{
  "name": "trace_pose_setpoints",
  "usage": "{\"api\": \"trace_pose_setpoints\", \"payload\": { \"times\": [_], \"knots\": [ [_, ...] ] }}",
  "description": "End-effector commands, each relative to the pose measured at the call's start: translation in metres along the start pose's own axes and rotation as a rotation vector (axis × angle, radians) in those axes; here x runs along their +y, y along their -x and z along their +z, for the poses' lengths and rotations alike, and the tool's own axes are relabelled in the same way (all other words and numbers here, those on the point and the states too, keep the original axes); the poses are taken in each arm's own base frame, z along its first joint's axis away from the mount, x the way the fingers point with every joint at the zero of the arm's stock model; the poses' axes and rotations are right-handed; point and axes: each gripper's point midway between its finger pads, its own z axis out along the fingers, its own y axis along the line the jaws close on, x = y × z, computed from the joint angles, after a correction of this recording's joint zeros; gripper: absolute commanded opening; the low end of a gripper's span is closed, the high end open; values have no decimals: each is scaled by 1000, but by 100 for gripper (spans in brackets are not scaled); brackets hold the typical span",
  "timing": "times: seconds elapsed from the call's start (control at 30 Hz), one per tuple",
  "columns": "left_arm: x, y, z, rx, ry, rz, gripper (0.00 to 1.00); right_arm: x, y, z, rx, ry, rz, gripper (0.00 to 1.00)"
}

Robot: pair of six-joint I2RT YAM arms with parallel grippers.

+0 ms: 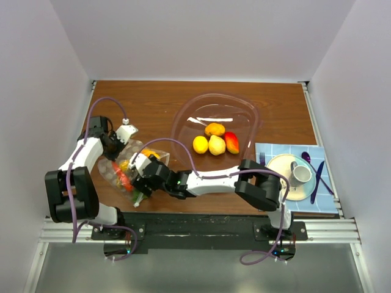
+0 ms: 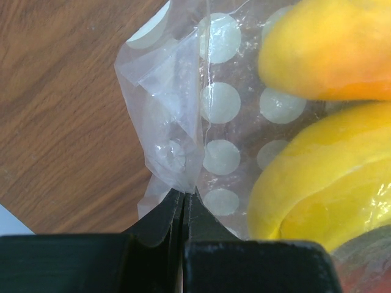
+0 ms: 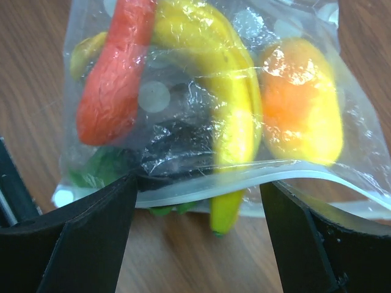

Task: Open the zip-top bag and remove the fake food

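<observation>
The zip-top bag [image 1: 127,173] lies at the front left of the table, with a red piece, a yellow banana, an orange piece and green leaves inside. My left gripper [image 1: 120,145] is shut on a crumpled edge of the polka-dot bag [image 2: 174,122], next to yellow fake food [image 2: 324,177]. My right gripper [image 1: 144,173] is open at the bag's other end. In the right wrist view the gripper [image 3: 198,210] straddles the white zip strip [image 3: 244,180], and the banana tip [image 3: 223,213] pokes out under it. Several fake food pieces [image 1: 215,141] lie in the bowl.
A large clear pinkish bowl [image 1: 183,119] stands at the table's middle back. A blue mat [image 1: 269,149] at the right holds a plate with a cup [image 1: 300,173], a fork and purple cutlery. White walls close in the sides.
</observation>
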Motion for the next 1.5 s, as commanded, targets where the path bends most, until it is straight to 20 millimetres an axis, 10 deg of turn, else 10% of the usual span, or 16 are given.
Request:
{"api": "trace_pose_setpoints", "payload": {
  "times": [0.0, 0.53, 1.17, 1.47],
  "knots": [
    [-5, 1, 4, -7, -22, 41, 0, -10, 17, 15, -48, -16, 10, 84],
    [12, -8, 23, 44, 30, 68, 0, -21, -5, -41, -23, 49, 14, 83],
    [-6, 9, 20, 16, -41, 107, 0, -47, 25, 22, -59, 32, 26, 80],
    [-9, 10, 22, 14, -55, 108, 0, -38, 13, 19, -31, 90, 99, 30]
  ]
}}
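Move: Ahead of the right hand by roughly 6 cm and 2 cm to its left, about 4 cm lower, lies the middle of the banana, its stem end poking out at the bag's mouth. The mango sits some 11 cm ahead and 4 cm right, the red pepper about 2 cm ahead and 6 cm left, both slightly lower than the hand. From the left hand, the banana is about 8 cm right, 3 cm back and a little below. Sidling right about 4 cm after a short dip at the bag's mouth, the right hand then reaches forward some 5 cm and back left, wide open, to straddle the banana's stem end, and its fingers close to about a third, pinching it. Still gripping the bag's closed end, the left hand sinks 2 to 3 cm, then eases slightly right. ##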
